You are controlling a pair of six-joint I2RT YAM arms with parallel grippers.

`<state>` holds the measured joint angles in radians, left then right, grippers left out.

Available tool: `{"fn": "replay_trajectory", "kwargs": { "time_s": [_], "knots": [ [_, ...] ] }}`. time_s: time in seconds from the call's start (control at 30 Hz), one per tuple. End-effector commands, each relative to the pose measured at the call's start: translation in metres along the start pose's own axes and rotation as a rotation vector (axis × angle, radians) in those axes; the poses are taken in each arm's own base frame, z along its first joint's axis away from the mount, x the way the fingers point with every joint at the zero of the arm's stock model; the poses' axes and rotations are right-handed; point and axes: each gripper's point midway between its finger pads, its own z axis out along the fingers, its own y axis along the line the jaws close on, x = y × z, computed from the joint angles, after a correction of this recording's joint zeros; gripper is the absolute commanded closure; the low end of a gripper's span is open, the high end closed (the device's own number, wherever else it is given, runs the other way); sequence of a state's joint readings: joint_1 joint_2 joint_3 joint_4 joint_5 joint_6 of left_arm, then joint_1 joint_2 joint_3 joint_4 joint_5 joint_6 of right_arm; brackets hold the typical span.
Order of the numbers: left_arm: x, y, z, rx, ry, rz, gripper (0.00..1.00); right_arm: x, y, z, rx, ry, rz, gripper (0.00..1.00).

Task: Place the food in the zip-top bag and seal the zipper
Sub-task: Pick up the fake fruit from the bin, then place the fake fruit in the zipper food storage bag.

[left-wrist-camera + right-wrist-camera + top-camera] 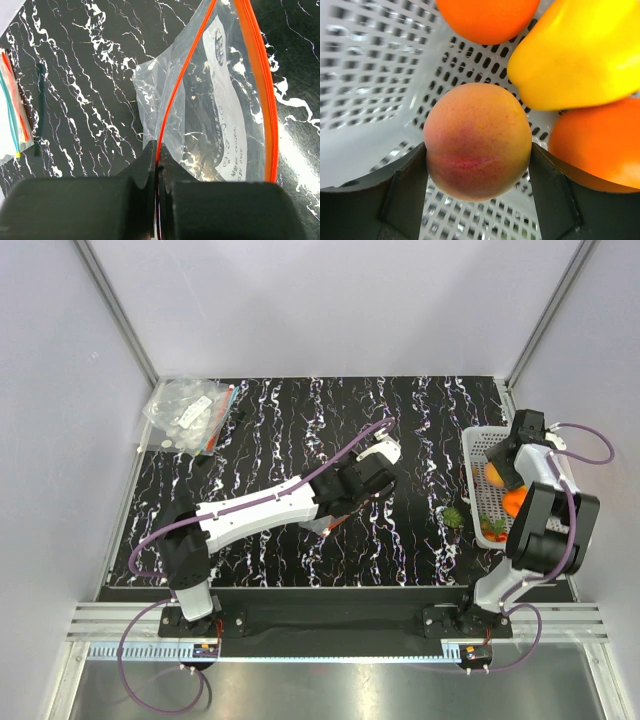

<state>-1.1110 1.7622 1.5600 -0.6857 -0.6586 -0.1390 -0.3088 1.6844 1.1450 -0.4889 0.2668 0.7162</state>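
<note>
My left gripper (159,162) is shut on the red-orange zipper (181,87) of the clear zip-top bag (160,95), pinching one lip of its mouth above the black marbled table; the other lip curves away on the right. The bag's white label (227,110) faces the camera. In the right wrist view a peach-pink fruit (477,135) sits between my right gripper's (477,150) fingers, which touch it on both sides. It lies in the white basket (370,75) with an orange fruit (487,17), a yellow one (580,55) and another orange one (595,145).
The white basket (478,440) stands at the table's right edge with my right gripper (505,465) reaching down into it. A small green piece (455,515) lies just left of it. A pile of spare clear bags (190,412) lies at the far left corner.
</note>
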Motion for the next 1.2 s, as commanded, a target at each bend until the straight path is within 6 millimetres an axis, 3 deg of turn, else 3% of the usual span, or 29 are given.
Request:
{"fn": "replay_trajectory", "kwargs": {
  "time_s": [0.0, 0.17, 0.3, 0.37, 0.4, 0.67, 0.97, 1.17],
  "knots": [
    [-0.02, 0.004, -0.012, 0.021, -0.067, -0.048, 1.0, -0.04, 0.015, -0.053, -0.125, -0.131, 0.002, 0.42],
    [-0.023, -0.001, -0.013, 0.045, -0.073, -0.06, 1.0, -0.037, 0.023, -0.105, -0.298, -0.144, -0.051, 0.4],
    [-0.027, -0.01, -0.013, 0.102, -0.085, -0.07, 1.0, -0.014, 0.023, -0.138, -0.459, -0.119, -0.154, 0.4],
    [-0.03, -0.016, -0.014, 0.141, -0.089, -0.081, 1.0, -0.002, 0.03, -0.17, -0.601, -0.112, -0.188, 0.4],
    [-0.031, -0.017, -0.012, 0.151, -0.089, -0.091, 1.0, 0.014, 0.029, -0.176, -0.655, -0.071, -0.207, 0.4],
    [-0.033, -0.027, -0.008, 0.182, -0.082, -0.109, 1.0, 0.07, 0.026, -0.254, -0.989, 0.049, -0.286, 0.44],
    [-0.047, -0.033, 0.002, 0.186, -0.085, -0.132, 1.0, 0.123, 0.039, -0.297, -1.195, 0.195, -0.41, 0.46],
    [-0.046, -0.037, 0.005, 0.188, -0.073, -0.137, 1.0, 0.135, 0.058, -0.311, -1.284, 0.268, -0.383, 0.47]
  ]
}}
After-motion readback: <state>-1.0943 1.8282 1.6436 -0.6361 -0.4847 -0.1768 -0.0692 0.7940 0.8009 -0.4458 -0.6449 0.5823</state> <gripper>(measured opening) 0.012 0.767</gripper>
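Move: The peach is already gripped in the right hand, still inside the bin. The bag's open mouth, where it is headed, lies about 33 cm left of that hand, 7 cm back and 9 cm higher. Around it in the bin, the yellow pepper is 9 cm right and 1 cm back, the lower orange fruit 6 cm right and 6 cm back. From the left hand, the peach is some 37 cm right, 9 cm ahead and 12 cm below. The peach, kept between the right fingers, is lifted steeply out of the bin, then carried left over the bin's side towards the bag: about 25 cm left, 18 cm up and 11 cm back, the hand turning counter-clockwise some 60 degrees as its fingers tip up from pointing down. The left hand keeps its pinch on the zipper edge and brings the bag about 4 cm right to meet it, rolling slightly. ##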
